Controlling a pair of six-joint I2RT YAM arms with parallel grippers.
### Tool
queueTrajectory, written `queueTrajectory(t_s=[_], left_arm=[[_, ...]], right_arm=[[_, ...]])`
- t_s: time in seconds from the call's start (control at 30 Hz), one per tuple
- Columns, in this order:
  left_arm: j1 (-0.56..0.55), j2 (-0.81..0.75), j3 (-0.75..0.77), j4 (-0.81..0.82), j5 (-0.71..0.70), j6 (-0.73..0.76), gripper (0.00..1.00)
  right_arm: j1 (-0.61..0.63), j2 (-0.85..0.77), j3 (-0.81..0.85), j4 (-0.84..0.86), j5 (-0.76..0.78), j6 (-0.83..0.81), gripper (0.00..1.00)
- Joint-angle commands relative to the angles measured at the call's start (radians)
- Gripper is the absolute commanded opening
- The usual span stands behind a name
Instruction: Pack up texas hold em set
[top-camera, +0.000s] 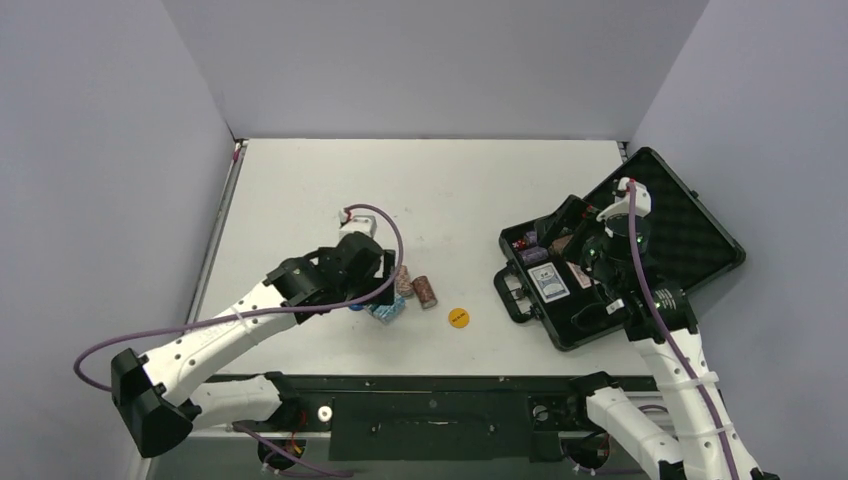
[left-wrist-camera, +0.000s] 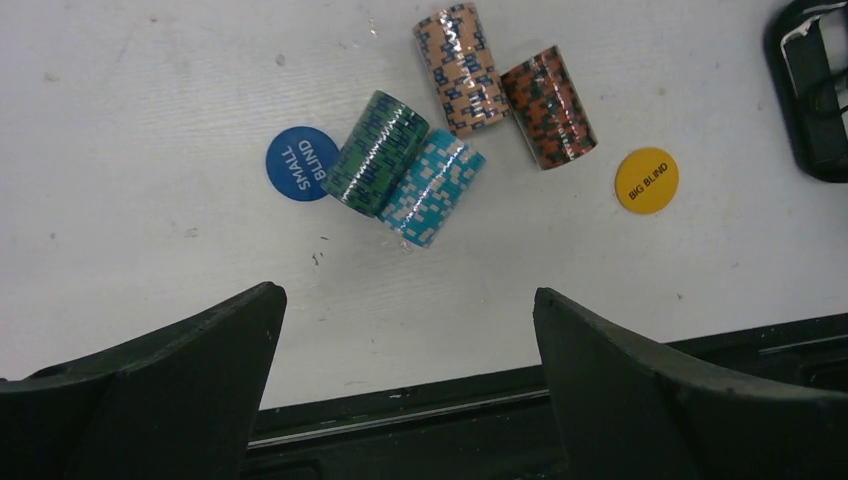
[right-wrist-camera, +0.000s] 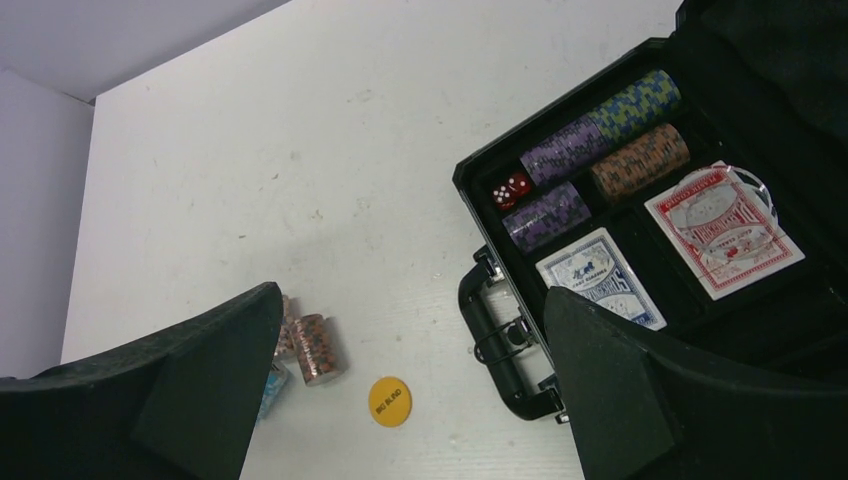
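Four wrapped chip stacks lie on the table: green (left-wrist-camera: 380, 152), light blue (left-wrist-camera: 432, 187), tan (left-wrist-camera: 460, 68) and red-brown (left-wrist-camera: 548, 106). A blue "small blind" disc (left-wrist-camera: 301, 163) lies left of them and a yellow "big blind" disc (left-wrist-camera: 647, 180) right of them. My left gripper (left-wrist-camera: 405, 310) is open and empty above the table, just short of the stacks (top-camera: 400, 290). The black case (right-wrist-camera: 480, 200) lies open, holding several chip stacks (right-wrist-camera: 560, 150), red dice (right-wrist-camera: 510, 187), a blue deck (right-wrist-camera: 598, 277) and a red deck (right-wrist-camera: 722, 232). My right gripper (right-wrist-camera: 410, 310) is open and empty, above the case (top-camera: 690, 235).
The case handle (right-wrist-camera: 490, 330) points toward the yellow disc (top-camera: 459, 318). The case's foam-lined lid (top-camera: 690, 215) leans open toward the right wall. Grey walls stand on three sides. The table's black front rail (left-wrist-camera: 500, 400) runs close below my left fingers.
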Motion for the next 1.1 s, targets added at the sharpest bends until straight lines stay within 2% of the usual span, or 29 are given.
queueTrajectory(t_s=[0.0,0.2,0.4,0.53,0.8,0.93,1.07], left_arm=[[-0.089,0.076,0.037,-0.009,-0.048,-0.065,0.94],[-0.171,0.218,0.082,-0.003,-0.033,-0.118,0.87],[-0.209,0.283,0.069,0.008,0.006,-0.123,0.81],[-0.21,0.296,0.028,0.033,0.048,-0.062,0.81],[-0.209,0.333,0.017,0.04,0.037,0.078,0.79],[-0.192,0.38,0.021,0.077,0.116,0.195,0.74],[-0.171,0.422,0.029,0.086,0.143,0.286,0.73]], right_arm=[[0.01,-0.062,-0.042,-0.037,-0.011,0.002,1.0],[0.011,-0.098,-0.09,-0.096,-0.008,-0.016,1.0],[0.012,-0.086,-0.1,-0.107,-0.01,-0.027,1.0],[0.012,-0.094,-0.107,-0.094,-0.054,-0.048,1.0],[0.012,-0.128,-0.164,-0.03,-0.138,-0.054,1.0],[0.011,-0.124,-0.183,-0.003,-0.178,-0.043,1.0],[0.012,-0.122,-0.181,0.011,-0.192,-0.045,1.0]])
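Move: The light-blue chip stack lies about 4 cm ahead of the left hand, 2 cm to its right and some 15 cm below. The green stack stands against it, about 7 cm ahead of the hand and 1 cm left; the tan stack is 12 cm ahead and 5 cm right, the brown stack 8 cm ahead and 11 cm right, all about as low. From the right hand the light-blue stack is roughly 27 cm left, 1 cm back and 26 cm below. The left hand sinks about 10 cm towards the light-blue stack while swinging some 5 cm right and 4 cm back, so it ends still above the table on the stack's near right side, tipping farther down and turning about 20 degrees clockwise to line up with the stack as its wide-open fingers narrow by roughly a quarter, touching nothing. The right hand, fingers still wide open and empty, drops about 6 cm and draws back 4 cm above the open case, late on easing slightly left and turning a little counter-clockwise. ##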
